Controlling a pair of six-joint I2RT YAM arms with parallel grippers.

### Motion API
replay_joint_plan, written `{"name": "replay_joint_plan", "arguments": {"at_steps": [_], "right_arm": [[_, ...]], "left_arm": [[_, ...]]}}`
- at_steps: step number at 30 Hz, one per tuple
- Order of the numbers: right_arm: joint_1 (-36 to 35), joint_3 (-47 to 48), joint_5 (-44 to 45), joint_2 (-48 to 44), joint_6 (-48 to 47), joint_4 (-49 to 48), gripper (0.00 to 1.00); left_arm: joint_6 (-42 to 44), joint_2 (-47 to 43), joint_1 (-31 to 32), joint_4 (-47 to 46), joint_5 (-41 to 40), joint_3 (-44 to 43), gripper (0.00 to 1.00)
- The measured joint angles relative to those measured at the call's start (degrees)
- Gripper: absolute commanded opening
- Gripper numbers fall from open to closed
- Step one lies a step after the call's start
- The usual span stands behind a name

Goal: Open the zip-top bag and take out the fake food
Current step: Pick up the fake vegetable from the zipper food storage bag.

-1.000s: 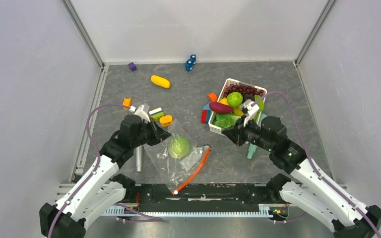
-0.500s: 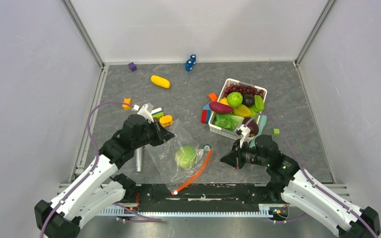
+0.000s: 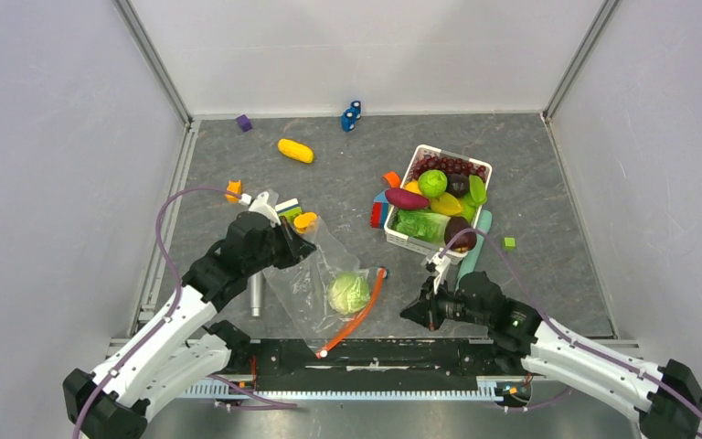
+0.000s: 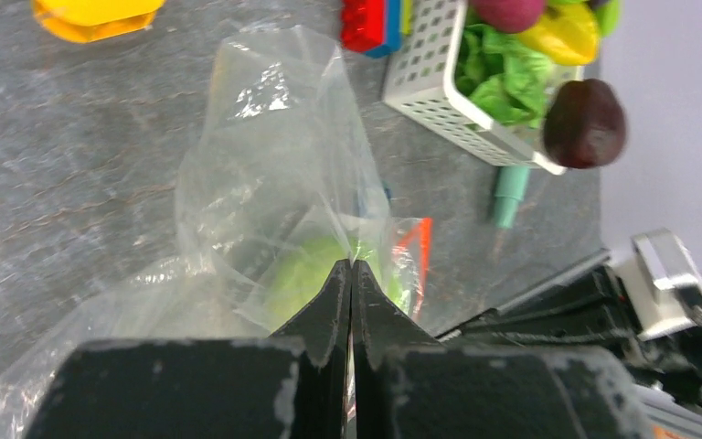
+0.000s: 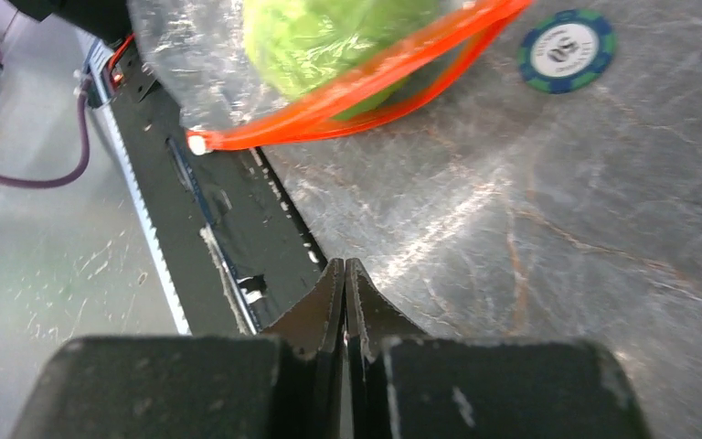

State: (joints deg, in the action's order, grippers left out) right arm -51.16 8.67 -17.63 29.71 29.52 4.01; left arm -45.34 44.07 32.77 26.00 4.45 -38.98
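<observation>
The clear zip-top bag (image 3: 315,279) hangs slanted from my left gripper (image 3: 303,249), which is shut on its sealed far end (image 4: 349,265). Inside it a pale green cabbage (image 3: 349,293) rests low against the red-orange zipper strip (image 3: 358,315). The zipper strip (image 5: 356,101) gapes, and its white slider (image 5: 196,142) sits at the near end. My right gripper (image 3: 409,315) is shut and holds nothing, low over the table just right of the bag's mouth. More fake food lies in the white basket (image 3: 400,237): a green fruit (image 3: 432,183), a magenta sweet potato (image 3: 407,198), a dark eggplant (image 3: 462,233).
A yellow corn cob (image 3: 295,150) and coloured blocks (image 3: 351,114) lie farther back. A grey cylinder (image 3: 256,293) lies left of the bag, a blue chip (image 5: 567,50) by the zipper, a teal tool (image 3: 471,254) beside the basket. The black base rail (image 3: 384,352) runs just in front of the bag.
My right arm drew back from the basket to the near edge beside the bag's mouth, its jaws closing. The cabbage slid down the bag to the zipper. The left gripper kept its hold.
</observation>
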Motion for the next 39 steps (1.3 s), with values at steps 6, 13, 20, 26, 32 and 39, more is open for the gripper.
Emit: {"name": "replay_joint_plan", "arguments": {"at_steps": [6,13,20,26,32,39], "right_arm": [[-12.57,-1.27,9.03,3.3,0.87,-6.34,0.24],[-23.85,-1.22,22.4,17.4,-2.4,-17.2,0.45],[-26.47,-1.18,30.45,27.8,-6.23,-26.23,0.64],[-26.49,-1.16,32.72,30.05,-8.92,-34.69,0.7],[-26.49,-0.33,31.93,35.01,-11.67,-39.78,0.71],[-26.49,-0.15,30.97,38.14,-15.41,-44.89,0.81]], "left_arm": [[-0.02,0.52,-0.02,-0.44,-3.08,5.01,0.02],[-0.02,1.27,-0.02,-1.29,-5.01,7.19,0.02],[-0.02,3.96,-0.02,-3.43,-5.92,9.55,0.02],[-0.02,7.96,-0.02,-6.4,-5.86,11.15,0.03],[-0.02,12.11,-0.02,-9.97,-5.33,12.28,0.03],[-0.02,15.93,-0.02,-13.68,-3.76,13.29,0.03]]}}
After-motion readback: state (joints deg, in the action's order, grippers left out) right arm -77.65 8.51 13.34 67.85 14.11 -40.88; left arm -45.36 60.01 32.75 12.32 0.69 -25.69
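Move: The cabbage in the bag lies about 11 cm to the right hand's left, some 5 cm ahead and 3 cm below. The middle of the orange zip stands between them, roughly 9 cm left, 2 cm ahead and 6 cm below the right hand; the poker chip is about 11 cm ahead, 4 cm left and 8 cm down. From the left hand, which already pinches the raised bag film, the cabbage is about 5 cm back, 7 cm right and 13 cm below. The bag's raised film, still pinched in the left fingers, is brought almost straight down some 13 cm, that hand tipping slightly downward. Towards the orange zip and the cabbage behind it comes the right hand, about 7 cm leftward and slightly down: it swings back, dips, then returns forward and up a little as its wrist turns about 25 degrees and its fingers spread wide. ##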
